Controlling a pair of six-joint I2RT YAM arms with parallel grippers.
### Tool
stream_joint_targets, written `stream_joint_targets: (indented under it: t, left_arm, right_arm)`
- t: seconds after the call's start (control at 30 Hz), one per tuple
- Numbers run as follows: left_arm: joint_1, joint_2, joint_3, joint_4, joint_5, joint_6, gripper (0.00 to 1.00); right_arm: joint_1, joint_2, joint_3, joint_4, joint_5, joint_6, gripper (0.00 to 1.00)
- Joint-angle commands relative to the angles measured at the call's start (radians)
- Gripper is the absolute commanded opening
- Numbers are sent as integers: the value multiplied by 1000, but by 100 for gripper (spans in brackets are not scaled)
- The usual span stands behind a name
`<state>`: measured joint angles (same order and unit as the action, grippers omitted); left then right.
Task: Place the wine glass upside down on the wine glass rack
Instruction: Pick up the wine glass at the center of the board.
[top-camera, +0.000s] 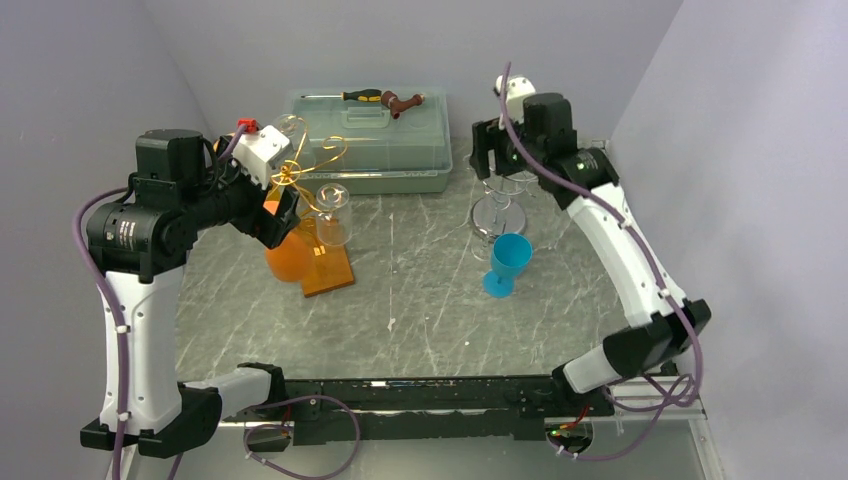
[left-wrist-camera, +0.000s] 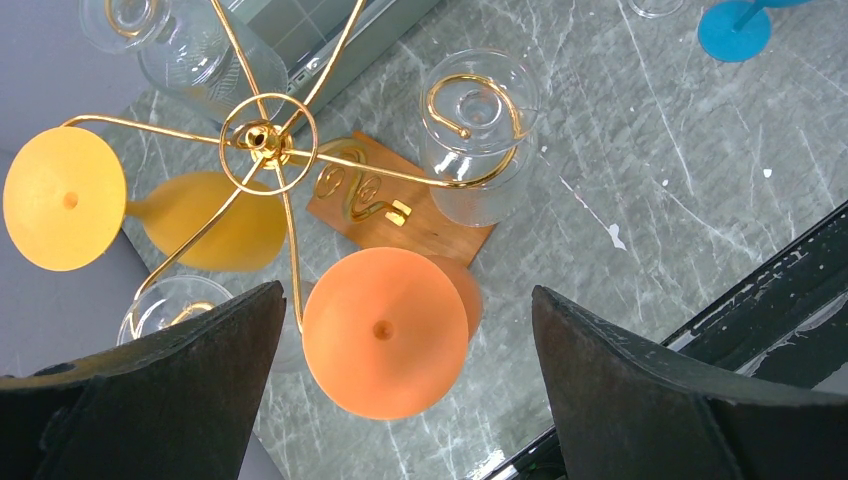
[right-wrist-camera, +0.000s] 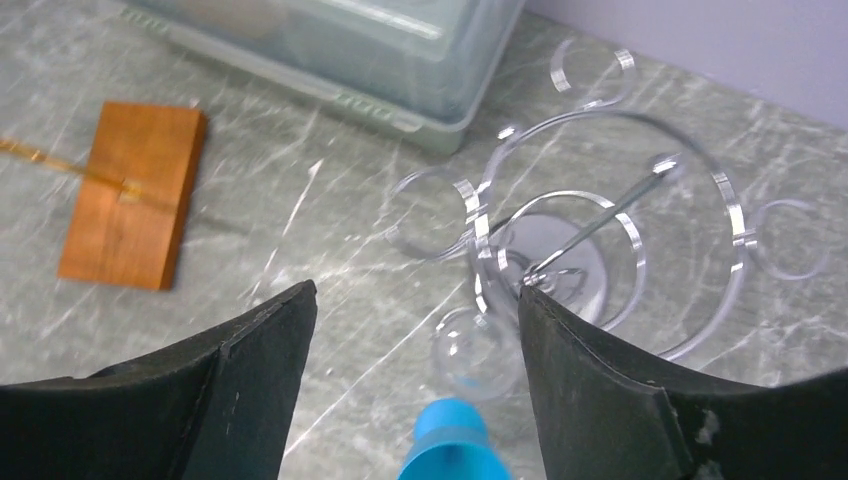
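A silver wire rack (top-camera: 498, 212) with ring holders (right-wrist-camera: 735, 215) stands at the back right. A small clear wine glass (right-wrist-camera: 478, 352) hangs from it foot up, just inside my right finger; I cannot tell whether they touch. My right gripper (right-wrist-camera: 415, 300) hovers above the rack (top-camera: 497, 150), open and holding nothing. A blue wine glass (top-camera: 507, 262) stands upright on the table beside the rack, its bowl at the bottom of the right wrist view (right-wrist-camera: 450, 445). My left gripper (left-wrist-camera: 405, 380) is open above an orange glass (left-wrist-camera: 385, 332) hanging upside down on a gold rack (left-wrist-camera: 268, 143).
The gold rack (top-camera: 290, 175) on its wooden base (top-camera: 328, 268) also carries a yellow glass (left-wrist-camera: 62, 198) and clear glasses (left-wrist-camera: 480, 140). A lidded plastic box (top-camera: 370, 140) at the back holds a screwdriver (top-camera: 360, 96). A black rail (top-camera: 430, 395) runs along the near edge.
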<state>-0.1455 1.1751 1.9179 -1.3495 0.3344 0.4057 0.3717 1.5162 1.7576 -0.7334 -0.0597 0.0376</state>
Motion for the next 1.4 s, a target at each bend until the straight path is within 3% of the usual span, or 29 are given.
stream_joint_targets:
  t: [0.0, 0.23, 0.83, 1.37]
  left_arm:
    - [-3, -2, 10, 25, 11, 11, 99]
    - [-3, -2, 7, 28, 17, 9, 99]
    - [-3, -12, 9, 17, 8, 15, 99]
    - [-3, -28, -15, 23, 7, 24, 99]
  right_arm:
    - [117, -101, -132, 35, 124, 13, 74]
    - [177, -163, -350, 94, 223, 27, 66]
    - [177, -61, -362, 197, 313, -30, 54]
    - [177, -58, -479, 243, 344, -17, 45]
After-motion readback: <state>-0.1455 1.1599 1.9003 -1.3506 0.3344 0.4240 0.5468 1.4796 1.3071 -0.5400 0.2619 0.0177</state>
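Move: The clear wine glass stands almost straight below the right hand, about 1 cm farther out and 3 cm to its right, its middle some 25 cm down. The blue glass is about 8 cm nearer the base than the clear glass and 3 cm to its right. The chrome rack rises about 7 cm beyond the clear glass and 3 cm right of it. From the idle left hand, the clear glass lies roughly 18 cm ahead, 29 cm right and 30 cm down. The right hand heads down towards the clear wine glass's bowl, some 14 cm in all: first a quick swing back about 6 cm and down 10, bowing briefly left, then forward about 4 cm past the near side of the chrome rack, and slowly down again. Its left side dips about 15 degrees as the fingers narrow from wide to about half open. They end close to the rim, without a clear touch. ##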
